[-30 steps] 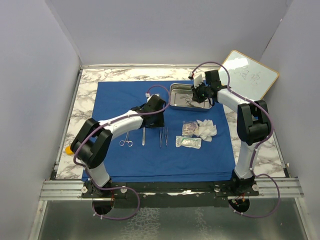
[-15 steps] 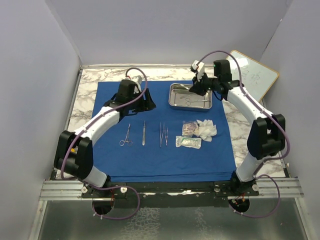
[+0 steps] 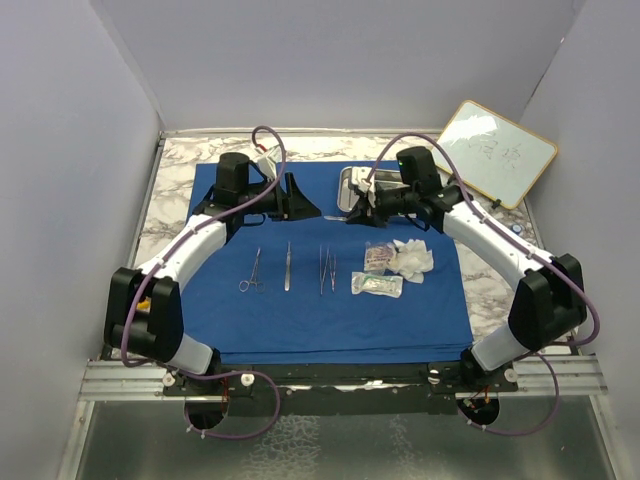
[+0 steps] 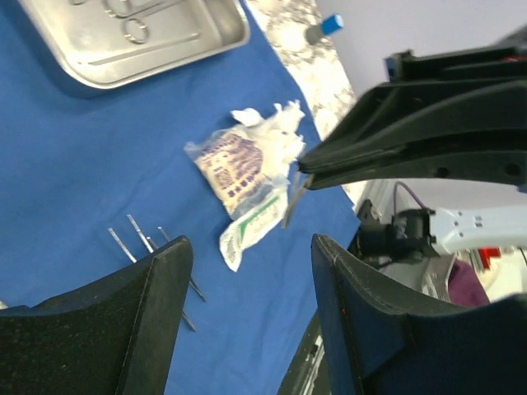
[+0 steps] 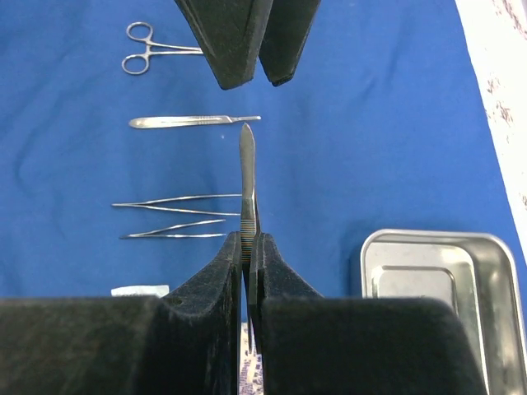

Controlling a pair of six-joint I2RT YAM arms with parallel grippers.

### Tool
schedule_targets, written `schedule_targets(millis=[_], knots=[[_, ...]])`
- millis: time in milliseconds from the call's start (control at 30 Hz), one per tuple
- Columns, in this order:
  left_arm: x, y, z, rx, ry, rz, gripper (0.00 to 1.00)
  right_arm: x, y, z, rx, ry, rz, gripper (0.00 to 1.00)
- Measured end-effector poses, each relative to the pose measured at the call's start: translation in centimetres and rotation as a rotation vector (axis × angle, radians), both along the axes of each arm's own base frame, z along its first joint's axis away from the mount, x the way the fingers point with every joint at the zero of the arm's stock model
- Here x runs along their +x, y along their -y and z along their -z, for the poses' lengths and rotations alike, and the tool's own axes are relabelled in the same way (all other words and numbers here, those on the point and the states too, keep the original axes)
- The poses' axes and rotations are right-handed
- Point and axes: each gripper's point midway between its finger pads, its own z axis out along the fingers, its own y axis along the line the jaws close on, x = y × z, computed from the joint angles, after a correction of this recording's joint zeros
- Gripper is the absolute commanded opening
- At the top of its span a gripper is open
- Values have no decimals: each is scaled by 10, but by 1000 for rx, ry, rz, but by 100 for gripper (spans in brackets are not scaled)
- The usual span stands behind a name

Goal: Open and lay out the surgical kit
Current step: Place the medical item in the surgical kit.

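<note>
The royal-blue cloth (image 3: 330, 310) lies spread flat. The steel tray (image 3: 385, 180) stands at its back, with an instrument still in it (image 4: 136, 29). On the cloth lie ring-handled forceps (image 5: 152, 51), a flat steel handle (image 5: 193, 122) and two tweezers (image 5: 177, 202). White gauze (image 3: 413, 258) and two clear packets (image 3: 377, 284) lie to the right. My right gripper (image 5: 247, 239) is shut on a thin steel instrument (image 5: 247, 177), held above the cloth left of the tray. My left gripper (image 4: 247, 243) hangs open and empty just left of it, its fingertips (image 5: 247, 49) facing the instrument's tip.
A wood-framed whiteboard (image 3: 497, 152) leans at the back right corner. A small yellow-orange block (image 3: 137, 298) sits on the marble table (image 3: 180, 160) off the cloth's left edge. Grey walls close in both sides and the back.
My left gripper rose from the instrument row, moved back and opened wider. My right gripper lifted the steel instrument out of the tray and carried it left toward the left gripper.
</note>
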Motion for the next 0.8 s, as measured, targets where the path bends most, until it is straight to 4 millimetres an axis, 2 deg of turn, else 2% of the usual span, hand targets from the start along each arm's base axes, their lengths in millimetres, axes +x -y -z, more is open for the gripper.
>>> schedule_targets(millis=[233, 367, 467, 800], knots=[[-26, 8, -18, -61, 43, 153, 50, -17, -9, -9, 21, 39, -78, 1], [-36, 12, -19, -75, 47, 204, 39, -24, -15, -14, 30, 65, -119, 1], [-41, 15, -20, -81, 52, 234, 33, -30, -18, -12, 28, 72, -145, 1], [-51, 24, -10, -71, 33, 285, 26, -38, -22, -7, 22, 76, -184, 1]])
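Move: The free end of the metal instrument held by the right gripper lies about 4 cm to the left hand's right, 2 cm back and 1 cm below. From the left hand, two tweezers lie 3 cm back and 2 cm right, some 20 cm down. For the right hand, the left fingertips are about 8 cm left and 3 cm ahead; the tray is some 17 cm ahead and 6 cm right, the bagged cotton 2 cm ahead and 6 cm right, both 17 cm down. Bring the left gripper back about 5 cm and some 2 cm right, turning it roughly 15 degrees clockwise and narrowing its wide-open fingers to about a quarter open around the instrument's free end. Meanwhile keep the right grip shut on the instrument and carry it back about 4 cm and 2 cm left to meet them, turning about 10 degrees counter-clockwise. ##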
